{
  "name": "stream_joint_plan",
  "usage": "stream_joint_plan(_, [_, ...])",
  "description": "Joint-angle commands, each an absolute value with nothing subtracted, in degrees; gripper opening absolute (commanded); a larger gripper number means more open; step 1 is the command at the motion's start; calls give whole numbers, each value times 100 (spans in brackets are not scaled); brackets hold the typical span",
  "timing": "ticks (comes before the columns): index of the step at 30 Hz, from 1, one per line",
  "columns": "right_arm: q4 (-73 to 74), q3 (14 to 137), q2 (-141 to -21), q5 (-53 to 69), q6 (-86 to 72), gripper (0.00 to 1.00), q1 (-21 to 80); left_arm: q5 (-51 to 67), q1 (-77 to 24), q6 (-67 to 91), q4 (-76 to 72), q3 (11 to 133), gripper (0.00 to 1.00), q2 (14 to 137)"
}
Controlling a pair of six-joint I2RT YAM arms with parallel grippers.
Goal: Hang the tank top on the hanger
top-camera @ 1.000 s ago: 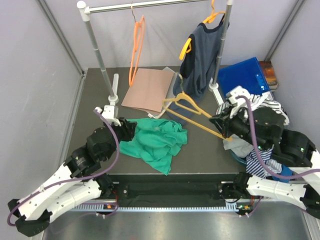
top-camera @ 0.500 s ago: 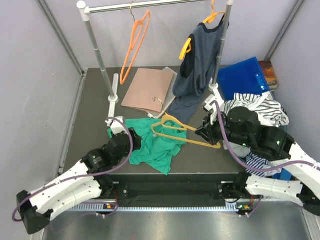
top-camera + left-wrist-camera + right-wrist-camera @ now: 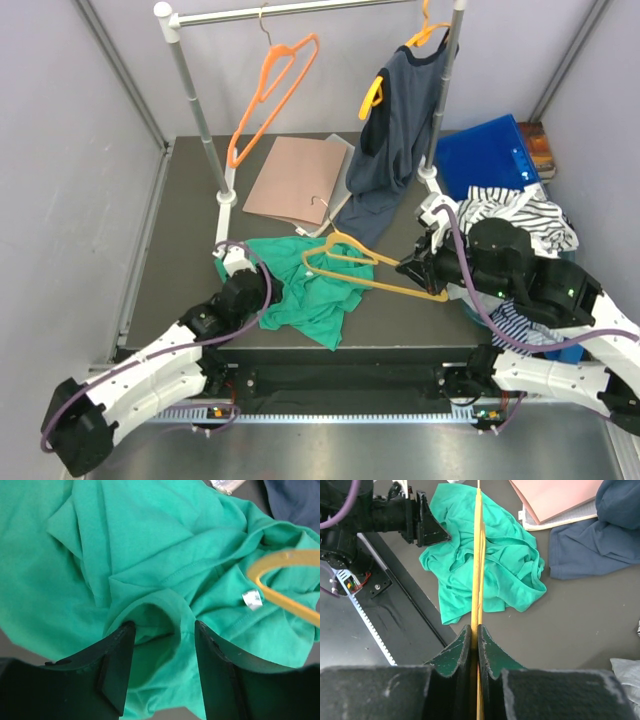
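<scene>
The teal-green tank top (image 3: 310, 290) lies crumpled near the table's front edge. My left gripper (image 3: 262, 287) is at its left side. In the left wrist view it (image 3: 162, 630) stands open, its jaws straddling a raised fold of the tank top (image 3: 150, 545) without pinching it. The pale yellow-orange hanger (image 3: 365, 270) hovers over the top's right part, its hook pointing toward the back. My right gripper (image 3: 425, 272) holds its right end. The right wrist view shows that gripper (image 3: 476, 630) shut on the hanger's (image 3: 478, 555) thin bar, with the tank top (image 3: 505, 565) beneath.
A clothes rail stands at the back with a vivid orange hanger (image 3: 270, 95) and a dark navy top (image 3: 400, 130) hanging from it. A brown flat sheet (image 3: 295, 180) lies behind the tank top. A blue bin (image 3: 490, 150) and a striped garment (image 3: 520, 215) sit at the right.
My left gripper has come toward the near edge onto the tank top's left side and opened. My right arm carried the hanger left over the top. The orange hanger on the rail swung.
</scene>
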State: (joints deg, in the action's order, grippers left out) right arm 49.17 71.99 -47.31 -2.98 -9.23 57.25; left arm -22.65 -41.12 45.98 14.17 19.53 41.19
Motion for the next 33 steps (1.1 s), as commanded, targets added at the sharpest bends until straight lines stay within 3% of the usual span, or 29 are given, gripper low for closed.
stream_joint_plan(1, [4798,7496,-4676,-176,-975,0,5748,-1242,-3543,4570,-279,1644,56,4463])
stream_joint_plan(6, [5010,7699,-4518,-36,-967,0,5748,-607,-3147,4447,-1071,1643,45,5193])
stream_joint_plan(7, [5010,7691,-4500,-26,-984,0,5739,-519,-3129,4439,-1194,1678,32,5229])
stream_joint_plan(11, [4940,7638,-4377,184,-1063,0,5739,-667,-3050,4255,-845,2056,0,4976])
stream_joint_plan(18, [4588,7330,-4315,316,-1125,0,5739,-440,-2786,3982,280,2724,0,3948])
stream_joint_plan(33, [4640,7383,-4307,26,-967,0,5748,211,-2707,3806,1239,3409,0,3384])
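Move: Just ahead of the left hand's open fingers, about 3 cm on, 2 cm to the right and 2 cm down, stands the raised edge of the green tank top. Its white tag lies roughly 4 cm ahead, 7 cm right and 3 cm below, and the yellow hanger's free end some 6 cm ahead, 6 cm right and 6 cm up. From the right hand, which holds the hanger, the raised edge is about 7 cm ahead, 20 cm left and 27 cm below. Dipping forward some 3 cm and slightly down and right, the left hand shuts its open fingers on the tank top's raised edge. It then lifts about 13 cm from its lowest point, with its fingers tipping up some 15 degrees, and eases back a couple of centimetres. The right hand keeps its grip on the hanger and draws it about 2 cm back and 1.5 cm up. ##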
